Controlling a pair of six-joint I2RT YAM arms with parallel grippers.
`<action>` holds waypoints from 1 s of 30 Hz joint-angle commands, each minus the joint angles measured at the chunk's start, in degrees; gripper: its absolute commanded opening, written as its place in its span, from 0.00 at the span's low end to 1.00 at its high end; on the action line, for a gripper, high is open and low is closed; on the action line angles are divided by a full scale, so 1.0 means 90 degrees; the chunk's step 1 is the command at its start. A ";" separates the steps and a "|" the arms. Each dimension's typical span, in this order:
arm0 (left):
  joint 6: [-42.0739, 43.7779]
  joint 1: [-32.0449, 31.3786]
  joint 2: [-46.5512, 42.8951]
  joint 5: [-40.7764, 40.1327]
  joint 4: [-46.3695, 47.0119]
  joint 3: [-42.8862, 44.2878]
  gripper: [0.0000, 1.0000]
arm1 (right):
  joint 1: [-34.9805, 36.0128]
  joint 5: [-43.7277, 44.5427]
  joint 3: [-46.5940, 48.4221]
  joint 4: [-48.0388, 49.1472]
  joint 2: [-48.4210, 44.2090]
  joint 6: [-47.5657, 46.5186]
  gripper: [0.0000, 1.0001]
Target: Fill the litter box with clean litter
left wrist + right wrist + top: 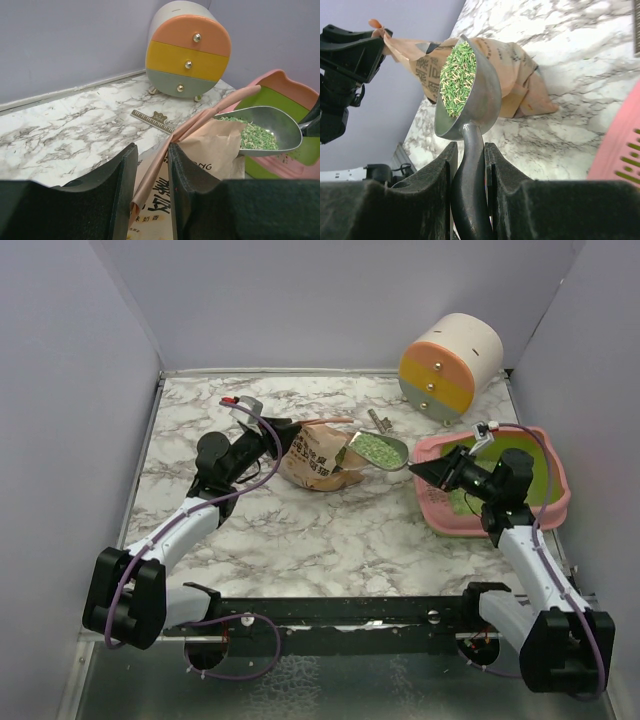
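The pink litter box [555,502] with a lime-green inside sits at the right; its rim also shows in the left wrist view [280,82] and the right wrist view [615,150]. My right gripper [425,472] [469,147] is shut on the dark handle of a silver scoop [378,450] [277,125] [485,100]. The scoop holds green and pale litter [372,446] [255,136] [455,75] and hangs between the tan paper bag [315,465] [215,145] [515,65] and the box. My left gripper [285,432] [152,150] is closed, with the bag's folded top edge held between its jaws.
A round cream drum [450,365] [187,50] with orange, yellow and grey bands stands at the back right. A small metal strip [377,421] [152,120] lies on the marble top behind the bag. Lilac walls close in the left, back and right sides.
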 commanded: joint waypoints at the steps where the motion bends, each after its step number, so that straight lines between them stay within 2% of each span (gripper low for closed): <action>1: -0.0123 0.0037 -0.0121 -0.0127 0.0251 0.0049 0.34 | -0.0545 -0.0076 0.0141 -0.0900 -0.0629 -0.0308 0.01; 9: -0.0230 0.0054 -0.0121 -0.0199 0.0259 0.0043 0.34 | -0.1341 0.0044 0.0255 -0.2422 -0.1683 -0.0661 0.01; 14: -0.0301 0.0056 -0.0095 -0.0232 0.0250 0.0045 0.34 | -0.1586 0.0420 0.0495 -0.3091 -0.1959 -0.0814 0.01; 30: -0.0395 0.0056 0.0127 -0.0144 0.0254 0.0093 0.34 | -0.1654 0.3338 0.2027 -0.5313 -0.2216 -0.1179 0.01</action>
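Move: Roughly 22 cm to the right of the right hand, about 11 cm ahead and 16 cm down, is the middle of the litter box; this hand holds the full scoop. The litter bag stands about 19 cm to its left and 13 cm ahead, the ruler some 2 cm left and 27 cm ahead, on the table. From the left hand, which holds the bag's rim, the litter box lies about 47 cm right, 3 cm ahead and well below. Carrying the loaded scoop away from the bag's mouth towards the litter box, the right hand sweeps about 11 cm to the right, easing back a little at first and rising some 3 cm late on. It swings about 30 degrees clockwise with a slight roll, its grip on the handle unchanged, while the left hand stays put and keeps pinching the bag's rim. ##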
